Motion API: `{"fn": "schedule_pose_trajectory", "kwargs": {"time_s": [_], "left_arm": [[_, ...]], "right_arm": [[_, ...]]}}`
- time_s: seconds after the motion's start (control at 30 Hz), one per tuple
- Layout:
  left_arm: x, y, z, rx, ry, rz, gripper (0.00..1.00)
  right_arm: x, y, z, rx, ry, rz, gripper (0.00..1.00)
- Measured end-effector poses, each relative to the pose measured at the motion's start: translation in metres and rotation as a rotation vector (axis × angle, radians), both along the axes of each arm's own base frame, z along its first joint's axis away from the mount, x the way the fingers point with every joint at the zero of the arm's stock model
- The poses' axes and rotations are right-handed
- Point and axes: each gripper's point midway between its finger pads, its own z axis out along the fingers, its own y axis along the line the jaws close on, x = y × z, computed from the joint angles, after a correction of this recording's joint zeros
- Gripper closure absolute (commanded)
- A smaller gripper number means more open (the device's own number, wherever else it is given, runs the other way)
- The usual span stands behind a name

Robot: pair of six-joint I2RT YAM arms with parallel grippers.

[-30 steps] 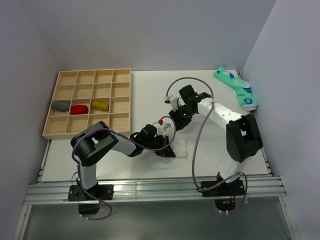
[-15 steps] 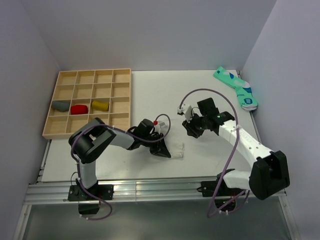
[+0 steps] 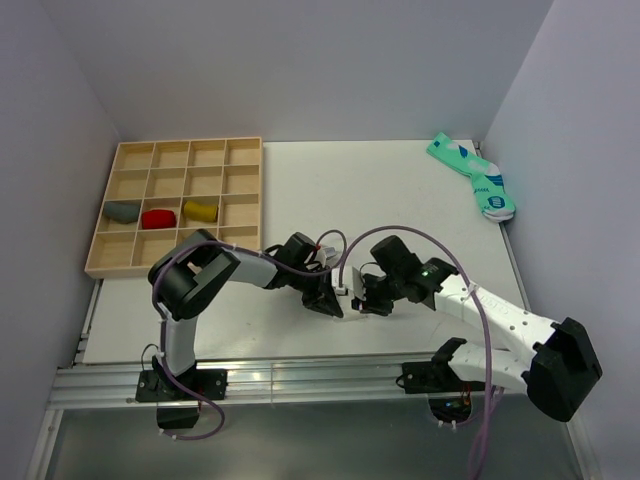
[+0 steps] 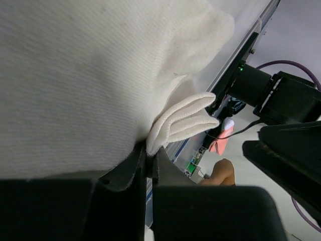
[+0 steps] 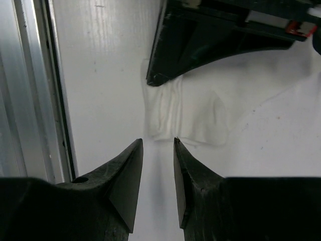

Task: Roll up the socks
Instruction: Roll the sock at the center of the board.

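Note:
The white sock (image 5: 185,114) lies flat and creased on the table near the front edge. My left gripper (image 4: 149,150) is shut on a folded edge of the white sock (image 4: 100,75), pinching several layers. From the other side, my right gripper (image 5: 158,143) stands open just short of the sock's edge, with nothing between its fingers. In the top view the left gripper (image 3: 328,300) and right gripper (image 3: 358,297) nearly meet and hide most of the sock. A mustard-yellow sock bundle (image 3: 201,210) lies in a cell of the wooden tray (image 3: 243,190).
Grey (image 3: 123,211) and red (image 3: 158,217) bundles sit in tray cells beside the yellow one. Teal patterned socks (image 3: 475,177) lie at the back right corner. The aluminium rail (image 5: 30,85) of the table's front edge runs close to my right gripper.
My right arm has swung from the middle of the table toward the front edge, bringing its open gripper to the white sock. The left gripper has stayed shut on the sock.

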Motion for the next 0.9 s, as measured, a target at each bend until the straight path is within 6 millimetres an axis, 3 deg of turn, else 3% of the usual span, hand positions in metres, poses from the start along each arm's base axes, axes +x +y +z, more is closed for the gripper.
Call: {"fn": "schedule_pose_trajectory", "kwargs": {"time_s": [0.53,0.73,0.9], "left_arm": [[-0.002,0.001,-0.001,-0.003,0.042,-0.012,1.00],[-0.002,0.003,-0.001,0.002,0.050,-0.013,1.00],[-0.003,0.004,-0.001,0.003,0.056,-0.014,1.00]], "right_arm": [[-0.032,0.016,-0.023,-0.039,-0.010,0.191,0.62],[-0.028,0.026,-0.027,-0.044,-0.040,0.208,0.63],[-0.022,0.025,-0.044,-0.087,-0.044,0.192,0.65]]}}
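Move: The white sock's folded end lies about 5 cm to the right hand's left, 1 cm back and some 6 cm below its fingertips. The left fingers already pinch it about 6 cm left of the right hand, 1 cm back and 6 cm down. The metal rail at the board's edge runs about 9 cm back, sideways level and 7 cm below. From the left hand, the fold's middle is roughly 2 cm to the right, level fore-and-aft and 1 cm lower. Bring the right gripper down about 4.5 cm towards the sock's folded end, first slanting back some 3 cm and leftward, then easing about 1 cm forward as it keeps sinking. Turn it roughly 10 degrees counter-clockwise, fingers staying partly open. Hold the left gripper in place, still pinching the fold. ##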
